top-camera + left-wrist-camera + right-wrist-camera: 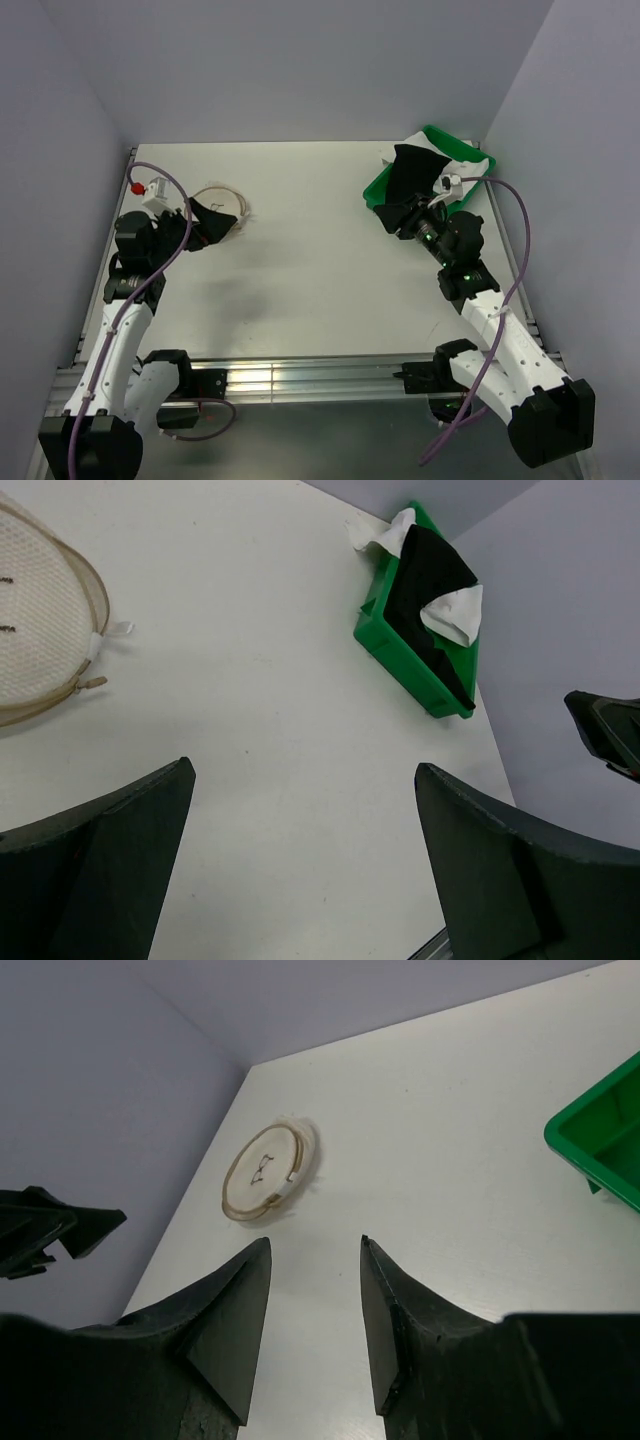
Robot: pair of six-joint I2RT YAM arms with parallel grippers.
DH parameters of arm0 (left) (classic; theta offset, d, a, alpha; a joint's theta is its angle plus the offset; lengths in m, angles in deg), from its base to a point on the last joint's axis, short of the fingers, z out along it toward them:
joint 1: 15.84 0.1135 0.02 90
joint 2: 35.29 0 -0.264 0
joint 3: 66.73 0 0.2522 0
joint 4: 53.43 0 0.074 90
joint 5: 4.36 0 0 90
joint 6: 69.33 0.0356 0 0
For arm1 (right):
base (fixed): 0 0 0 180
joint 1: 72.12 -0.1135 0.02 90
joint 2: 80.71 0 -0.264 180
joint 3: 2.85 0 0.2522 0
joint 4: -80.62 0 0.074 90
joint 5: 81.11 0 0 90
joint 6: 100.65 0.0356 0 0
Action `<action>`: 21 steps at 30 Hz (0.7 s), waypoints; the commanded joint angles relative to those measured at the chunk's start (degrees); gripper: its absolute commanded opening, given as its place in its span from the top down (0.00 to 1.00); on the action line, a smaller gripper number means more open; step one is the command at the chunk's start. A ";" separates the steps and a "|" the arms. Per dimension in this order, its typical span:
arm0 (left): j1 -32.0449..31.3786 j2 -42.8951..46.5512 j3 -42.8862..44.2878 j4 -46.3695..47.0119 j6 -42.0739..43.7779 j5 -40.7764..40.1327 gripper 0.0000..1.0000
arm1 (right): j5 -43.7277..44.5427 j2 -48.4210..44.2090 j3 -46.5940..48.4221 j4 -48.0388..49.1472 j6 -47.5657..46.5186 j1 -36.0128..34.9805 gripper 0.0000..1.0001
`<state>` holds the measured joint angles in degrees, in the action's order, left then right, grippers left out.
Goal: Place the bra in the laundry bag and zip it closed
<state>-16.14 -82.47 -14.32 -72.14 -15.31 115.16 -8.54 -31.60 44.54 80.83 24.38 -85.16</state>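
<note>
The bra (411, 172) is a black garment lying in the green tray, also seen in the left wrist view (427, 575). The laundry bag (226, 201) lies flat at the far left of the table, white mesh with a tan zipped rim; it shows in the left wrist view (40, 640) and the right wrist view (268, 1173). My left gripper (222, 226) is open and empty just beside the bag (305, 768). My right gripper (388, 217) is open and empty just in front of the tray, pointing left over bare table (314, 1242).
The green tray (374, 194) stands at the far right corner (400, 660), its edge in the right wrist view (600, 1145). White cloth (455, 615) lies in it with the bra. Grey walls close in the table on three sides.
</note>
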 commanded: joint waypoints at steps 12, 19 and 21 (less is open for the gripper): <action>2.31 -20.03 13.90 1.61 -4.88 -19.93 0.23 | 0.99 1.69 3.29 -2.02 -3.30 -2.87 0.71; 7.14 -27.96 16.90 5.38 1.44 -28.10 0.47 | 1.79 4.07 3.37 -1.76 -3.21 -3.75 0.77; 8.29 -30.50 16.28 7.58 4.60 -28.55 0.57 | 1.08 5.12 4.68 -3.33 -3.99 -4.01 0.77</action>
<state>-9.56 -111.08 0.39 -69.93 -16.12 91.51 -7.42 -27.52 45.55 78.04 22.10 -88.52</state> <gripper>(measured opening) 0.486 0.233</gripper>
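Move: The laundry bag lies flat on the table about 24 cm ahead of the left hand, some 10 cm to its left and roughly 23 cm below. From the right hand the laundry bag is about 22 cm ahead and some 46 cm to the left, near table level. On that side the black bra lies in the green basket, roughly 30 cm ahead of the right hand and 14 cm to its right; the basket's middle is about 33 cm ahead and 18 cm right. Towards the laundry bag the left hand sweeps about 12 cm forward and 11 cm left, sinking some 5 cm, mostly late. It swings roughly 30 degrees counter-clockwise and tips downward while its wide-open fingers close to about half. The right hand, touching nothing, narrows its half-open fingers and eases about 2–3 cm down and a little left. ##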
